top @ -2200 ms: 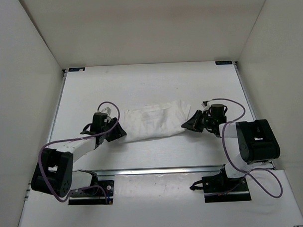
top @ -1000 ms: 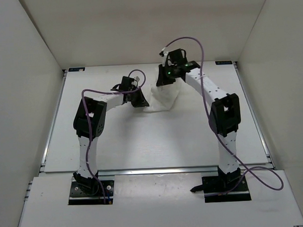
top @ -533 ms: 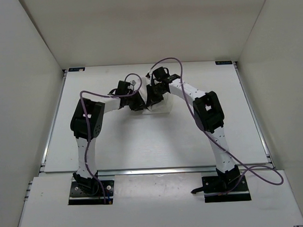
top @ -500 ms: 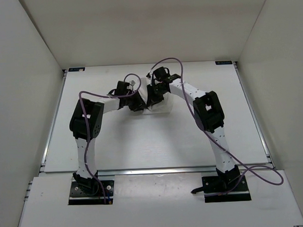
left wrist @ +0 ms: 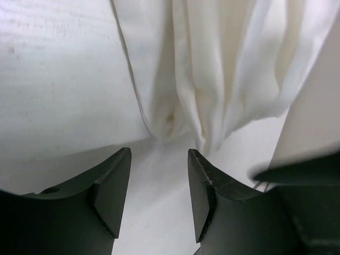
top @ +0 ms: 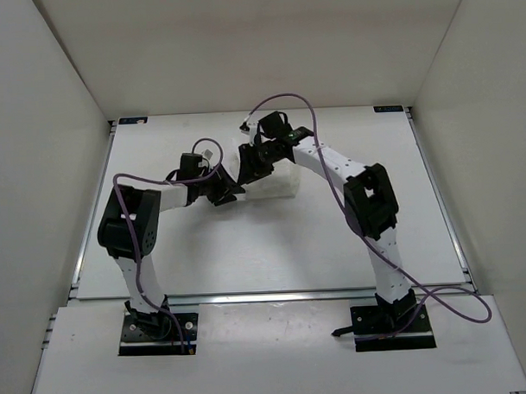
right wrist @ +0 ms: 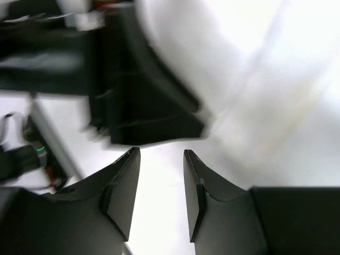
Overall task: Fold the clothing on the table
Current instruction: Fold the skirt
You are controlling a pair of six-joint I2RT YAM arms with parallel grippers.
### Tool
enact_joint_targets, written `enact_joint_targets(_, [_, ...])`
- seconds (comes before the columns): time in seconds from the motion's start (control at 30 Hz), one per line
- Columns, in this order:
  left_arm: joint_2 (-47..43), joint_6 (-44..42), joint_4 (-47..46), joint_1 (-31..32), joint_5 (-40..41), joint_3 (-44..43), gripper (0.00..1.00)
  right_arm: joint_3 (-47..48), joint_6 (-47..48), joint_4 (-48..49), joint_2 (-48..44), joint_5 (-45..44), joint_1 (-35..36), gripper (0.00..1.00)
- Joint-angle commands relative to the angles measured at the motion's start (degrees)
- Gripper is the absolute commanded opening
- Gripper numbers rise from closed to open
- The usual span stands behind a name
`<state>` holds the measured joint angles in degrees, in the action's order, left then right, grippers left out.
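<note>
The clothing [top: 276, 183] is a white bundle, folded narrow, lying on the table [top: 161, 244] a little behind its middle. My left gripper [top: 230, 191] sits at the bundle's left edge. In the left wrist view this gripper [left wrist: 159, 154] is open, with only bare table between the jaws and the creased clothing [left wrist: 212, 79] just ahead. My right gripper [top: 244, 167] hangs over the bundle's left end, close to the left one. It is open too [right wrist: 161, 154], holding nothing, with the clothing [right wrist: 255, 79] blurred beyond it and the left gripper's black body [right wrist: 149, 106] right in front.
White walls enclose the table on three sides. A silver rail [top: 266, 294] runs along the near edge and black brackets [top: 131, 121] mark the far corners. Purple cables [top: 277, 100] loop above both arms.
Both grippers have gone from shut on the clothing to open, letting it go. The left gripper has pulled back to the left. The right gripper has shifted left over the bundle.
</note>
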<state>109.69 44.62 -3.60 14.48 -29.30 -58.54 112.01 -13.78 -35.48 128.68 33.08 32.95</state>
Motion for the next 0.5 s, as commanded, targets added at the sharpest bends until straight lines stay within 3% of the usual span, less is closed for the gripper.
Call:
enact_joint_targets(0.0, [-8.60,1.70,-4.58,-1.73,-2.25,3.33,0.57,-6.85,-0.53,7.50,-13.88,5.23,-0.68,0.36])
enact_joint_targets(0.1, [-12.90,1.96,-4.84,-2.96,-2.17,6.41,0.58,-19.49,-5.27,20.13,-21.27,10.85,-4.02,0.37])
enact_joint_targets(0.2, [-17.04,0.73,-3.44,-3.40,-0.67,8.61,0.58,-28.93,-11.08,29.85,-24.88,13.58,-8.32,0.30])
enact_joint_targets(0.27, [-19.67,0.29,-3.09,-3.84,0.03,11.33,0.59,-30.71,-13.55,32.84,-23.14,16.65,-11.49,0.20])
enact_joint_targets(0.47, [-27.85,-1.55,-0.89,-3.58,1.52,15.74,0.60,-30.10,-20.75,41.36,-12.43,22.11,-14.75,0.10])
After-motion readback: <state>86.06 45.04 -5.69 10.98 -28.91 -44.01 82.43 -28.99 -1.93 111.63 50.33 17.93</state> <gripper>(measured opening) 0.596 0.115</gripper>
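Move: The folded skirt's middle lies about 9 cm ahead of the right hand, 6 cm to its right and 10 cm below; the skirt's near right corner is level with that hand, some 13 cm right. From the low left hand, the skirt's middle is roughly 9 cm ahead, 8 cm right and 3 cm down, with its near left corner barely ahead and 3 cm right. The skirt is left lying free as both open hands clear its left side. The right hand rises almost 12 cm, easing back first, then swings some 9 cm right above the skirt, reaches forward and starts down, fingers largely closing on nothing and tipping about 20 degrees flatter. The left hand lifts 7.5 cm, drawing back and left with its fingers still open. ##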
